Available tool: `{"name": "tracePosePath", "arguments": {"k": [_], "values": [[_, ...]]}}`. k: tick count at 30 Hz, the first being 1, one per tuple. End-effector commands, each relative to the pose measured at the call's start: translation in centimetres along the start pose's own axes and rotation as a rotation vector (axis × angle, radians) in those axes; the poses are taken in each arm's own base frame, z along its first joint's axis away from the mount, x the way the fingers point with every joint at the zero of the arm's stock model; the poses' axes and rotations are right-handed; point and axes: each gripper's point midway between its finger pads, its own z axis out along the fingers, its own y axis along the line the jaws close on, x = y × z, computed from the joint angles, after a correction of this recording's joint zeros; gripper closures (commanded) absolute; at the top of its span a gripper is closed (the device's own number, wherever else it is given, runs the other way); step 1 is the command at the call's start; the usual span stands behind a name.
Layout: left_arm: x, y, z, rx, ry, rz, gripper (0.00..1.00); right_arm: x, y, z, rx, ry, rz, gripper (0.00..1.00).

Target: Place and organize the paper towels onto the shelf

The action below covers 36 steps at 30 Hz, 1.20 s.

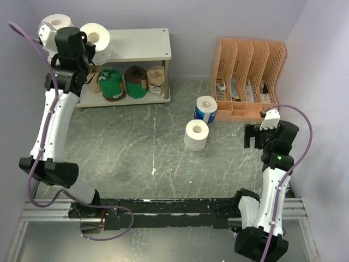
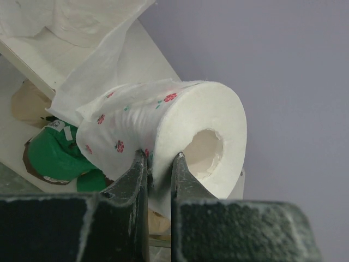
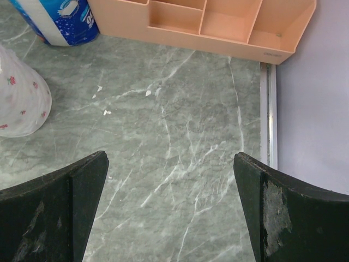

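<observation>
My left gripper (image 2: 159, 164) is shut on the wall of a white paper towel roll with red flower print (image 2: 180, 125), one finger in its hollow core. In the top view this roll (image 1: 96, 36) hangs over the left end of the shelf's top board (image 1: 143, 43), next to another white roll (image 1: 54, 24). On the lower tier stand a green-wrapped roll (image 1: 112, 83), a second green one (image 1: 135, 82) and a tan roll (image 1: 156, 79). A blue-printed roll (image 1: 206, 109) and a white roll (image 1: 196, 134) stand on the table. My right gripper (image 3: 172, 158) hangs open over bare table.
An orange slotted file organizer (image 1: 251, 76) stands at the back right, close to the blue-printed roll (image 3: 60, 19) and the right arm. A metal rail (image 3: 268, 114) edges the table on the right. Purple walls close in behind and at both sides.
</observation>
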Motion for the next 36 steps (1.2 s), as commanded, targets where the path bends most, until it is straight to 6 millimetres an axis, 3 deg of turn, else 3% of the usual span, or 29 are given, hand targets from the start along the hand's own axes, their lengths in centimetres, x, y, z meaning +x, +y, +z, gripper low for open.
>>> {"name": "tracePosePath", "arguments": {"k": [1, 6, 12, 13, 14, 16, 17, 21, 25, 27, 29, 31, 33, 36], "values": [[-2.6, -2.0, 0.6, 0.078, -0.025, -0.110, 0.93, 0.2, 0.3, 0.1, -0.016, -0.004, -0.010, 0.00], [-3.0, -0.1, 3.3, 0.045, -0.010, -0.149, 0.93, 0.2, 0.2, 0.1, -0.011, -0.004, -0.008, 0.00], [-2.9, 0.7, 5.4, 0.043, 0.018, -0.173, 0.93, 0.2, 0.3, 0.2, -0.016, 0.000, -0.008, 0.00], [-2.8, 0.8, 5.7, 0.047, 0.025, -0.181, 0.82, 0.2, 0.3, 0.2, -0.015, 0.001, -0.007, 0.00], [-2.6, 0.7, 5.8, 0.058, 0.034, -0.191, 0.64, 0.2, 0.3, 0.2, -0.016, 0.001, -0.007, 0.00], [-2.4, 0.4, 6.0, 0.083, 0.055, -0.197, 0.18, 0.2, 0.3, 0.2, -0.018, 0.000, -0.009, 0.00], [-2.3, 0.1, 5.8, 0.099, 0.064, -0.189, 0.02, 0.2, 0.3, 0.2, -0.019, 0.001, -0.009, 0.00], [-2.5, -1.7, 4.0, 0.204, 0.102, -0.153, 0.00, 0.2, 0.3, 0.1, -0.019, -0.001, -0.010, 0.00], [-1.8, -3.3, -0.1, 0.355, 0.183, -0.081, 0.00, 0.2, 0.4, 0.1, -0.020, -0.002, -0.010, 0.00], [0.0, -4.1, -3.2, 0.452, 0.262, -0.044, 0.01, 0.2, 0.4, 0.1, -0.022, -0.002, -0.010, 0.00], [3.3, -5.2, -7.4, 0.548, 0.354, 0.004, 0.00, 0.2, 0.4, 0.2, -0.025, -0.001, -0.010, 0.00], [8.3, -6.2, -11.8, 0.617, 0.461, 0.080, 0.00, 0.3, 0.5, 0.3, -0.031, 0.002, -0.009, 0.00], [13.5, -6.0, -14.8, 0.643, 0.580, 0.173, 0.00, 0.4, 0.6, 0.4, -0.040, 0.008, -0.007, 0.00], [22.1, -3.7, -17.1, 0.610, 0.775, 0.295, 0.00, 0.4, 0.7, 0.4, -0.043, 0.011, -0.006, 0.00]]}}
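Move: The left gripper already holds the white roll at the shelf's top board. The free spot for this roll's middle is about 8 cm ahead of the hand, 4 cm to its left and 8 cm below. The first roll stands level with that spot, some 14 cm farther left; the green package on the lower board is about 6 cm ahead of the hand, 2 cm right and 35 cm below. From the right hand, the spot lies roughly 28 cm ahead, 60 cm left and 18 cm up. Bring the left gripper, still pinching the white roll, about 5 cm forward and as far left, onto the top board beside the first roll, rolling the wrist some 10 degrees so its left side sinks. Open the fingers wide to let go, then swing off quickly to the right and back, some 20 cm right of the release, turning clockwise about 45 degrees, with the fingers left open. ##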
